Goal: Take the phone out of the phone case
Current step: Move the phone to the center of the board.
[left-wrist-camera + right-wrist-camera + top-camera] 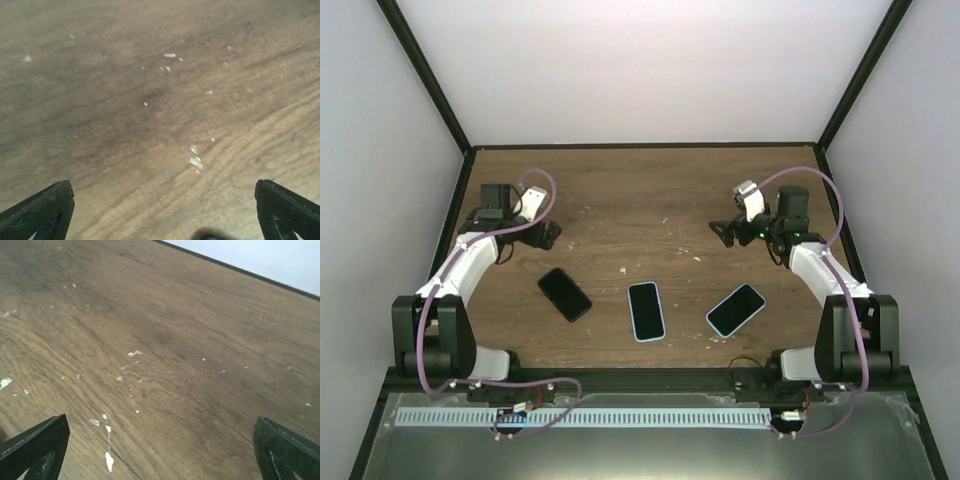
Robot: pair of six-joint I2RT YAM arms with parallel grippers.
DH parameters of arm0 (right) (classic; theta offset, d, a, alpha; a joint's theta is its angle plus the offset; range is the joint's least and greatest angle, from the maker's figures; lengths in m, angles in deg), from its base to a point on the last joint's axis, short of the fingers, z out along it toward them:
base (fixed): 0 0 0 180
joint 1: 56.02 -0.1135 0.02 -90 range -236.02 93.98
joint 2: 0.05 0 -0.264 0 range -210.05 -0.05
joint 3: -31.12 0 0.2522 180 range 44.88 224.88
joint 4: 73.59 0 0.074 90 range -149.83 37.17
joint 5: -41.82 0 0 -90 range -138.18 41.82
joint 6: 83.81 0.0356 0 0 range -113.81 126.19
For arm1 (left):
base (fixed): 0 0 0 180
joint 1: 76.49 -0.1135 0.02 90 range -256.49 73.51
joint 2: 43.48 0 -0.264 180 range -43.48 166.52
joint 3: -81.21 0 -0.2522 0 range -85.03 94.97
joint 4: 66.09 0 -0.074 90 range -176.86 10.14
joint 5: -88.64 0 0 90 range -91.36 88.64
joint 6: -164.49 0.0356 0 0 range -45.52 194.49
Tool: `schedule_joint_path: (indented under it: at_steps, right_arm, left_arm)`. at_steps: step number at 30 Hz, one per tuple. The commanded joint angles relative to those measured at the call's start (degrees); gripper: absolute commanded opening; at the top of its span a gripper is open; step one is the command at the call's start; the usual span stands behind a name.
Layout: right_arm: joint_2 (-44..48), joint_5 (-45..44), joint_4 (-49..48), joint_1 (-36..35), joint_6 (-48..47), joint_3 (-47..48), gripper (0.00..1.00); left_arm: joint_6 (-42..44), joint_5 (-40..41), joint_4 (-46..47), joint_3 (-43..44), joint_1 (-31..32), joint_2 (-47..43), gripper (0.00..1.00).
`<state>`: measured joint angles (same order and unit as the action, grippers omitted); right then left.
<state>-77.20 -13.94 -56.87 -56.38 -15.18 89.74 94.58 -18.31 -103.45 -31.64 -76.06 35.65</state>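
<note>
Three phones lie face up in a row near the front of the table. The left phone (565,294) looks all black. A light blue case rims the middle phone (646,311), and the right phone (735,310) has a light blue rim too. My left gripper (548,235) hangs open behind the black phone, apart from it. Behind the right phone, my right gripper (725,232) is also open and empty. Both wrist views show bare wood between the spread jaws of the left gripper (162,189) and the right gripper (161,422); the corner of a phone appears at the bottom edge of the left view.
The wooden table (640,200) carries small white scuff marks. Black frame posts and white walls close it in at the left, right and back. A metal rail (580,416) runs along the near edge by the arm bases.
</note>
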Motion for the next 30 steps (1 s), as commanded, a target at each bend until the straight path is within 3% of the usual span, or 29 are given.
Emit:
schedule_joint_path:
  at_steps: [1, 9, 13, 21, 30]
  right_arm:
    - [-1.1, 6.1, 5.9, 0.8, 0.5, 3.4, 1.00]
    - [-2.0, 11.3, 12.2, 1.0, -1.7, 6.8, 1.00]
    - [-2.6, 13.1, 14.9, 1.0, -3.2, 8.2, 1.00]
    - [-4.3, 15.5, 18.9, -1.0, -6.2, 9.4, 1.00]
    - [-4.9, 16.1, 17.6, -2.4, -5.2, 9.2, 1.00]
  left_arm:
    - [-0.7, -5.6, -6.8, 2.1, -0.3, 0.6, 1.00]
    - [10.1, -9.6, -19.7, 3.1, -0.9, -0.3, 1.00]
    - [16.7, -6.5, -24.8, 1.6, -1.5, -2.6, 1.00]
    - [33.8, -4.3, -38.4, -0.3, -10.6, -2.3, 1.00]
    - [35.6, 5.8, -30.4, -8.1, -11.4, -1.9, 1.00]
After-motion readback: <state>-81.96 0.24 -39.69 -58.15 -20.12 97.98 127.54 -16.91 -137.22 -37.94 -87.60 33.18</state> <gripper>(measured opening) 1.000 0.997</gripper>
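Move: Behind the left hand, about 12 cm back and roughly 4 cm to its right, the black-cased phone lies flat on the board, some 13 cm below. The middle blue-cased phone lies about 16 cm back and 24 cm to the left hand's right, on the same surface. From the right hand, the black-cased phone is around 39 cm to the left, 12 cm back and 15 cm down. Drawing back about 15 cm and sinking some 8 cm, the empty left hand comes down beside the left side of the black-cased phone, swinging left around 5 cm in the second half while its fingers tip steeper down and turn clockwise, still wide open. The right hand, also open, eases a little left and back, turning slightly counter-clockwise. ##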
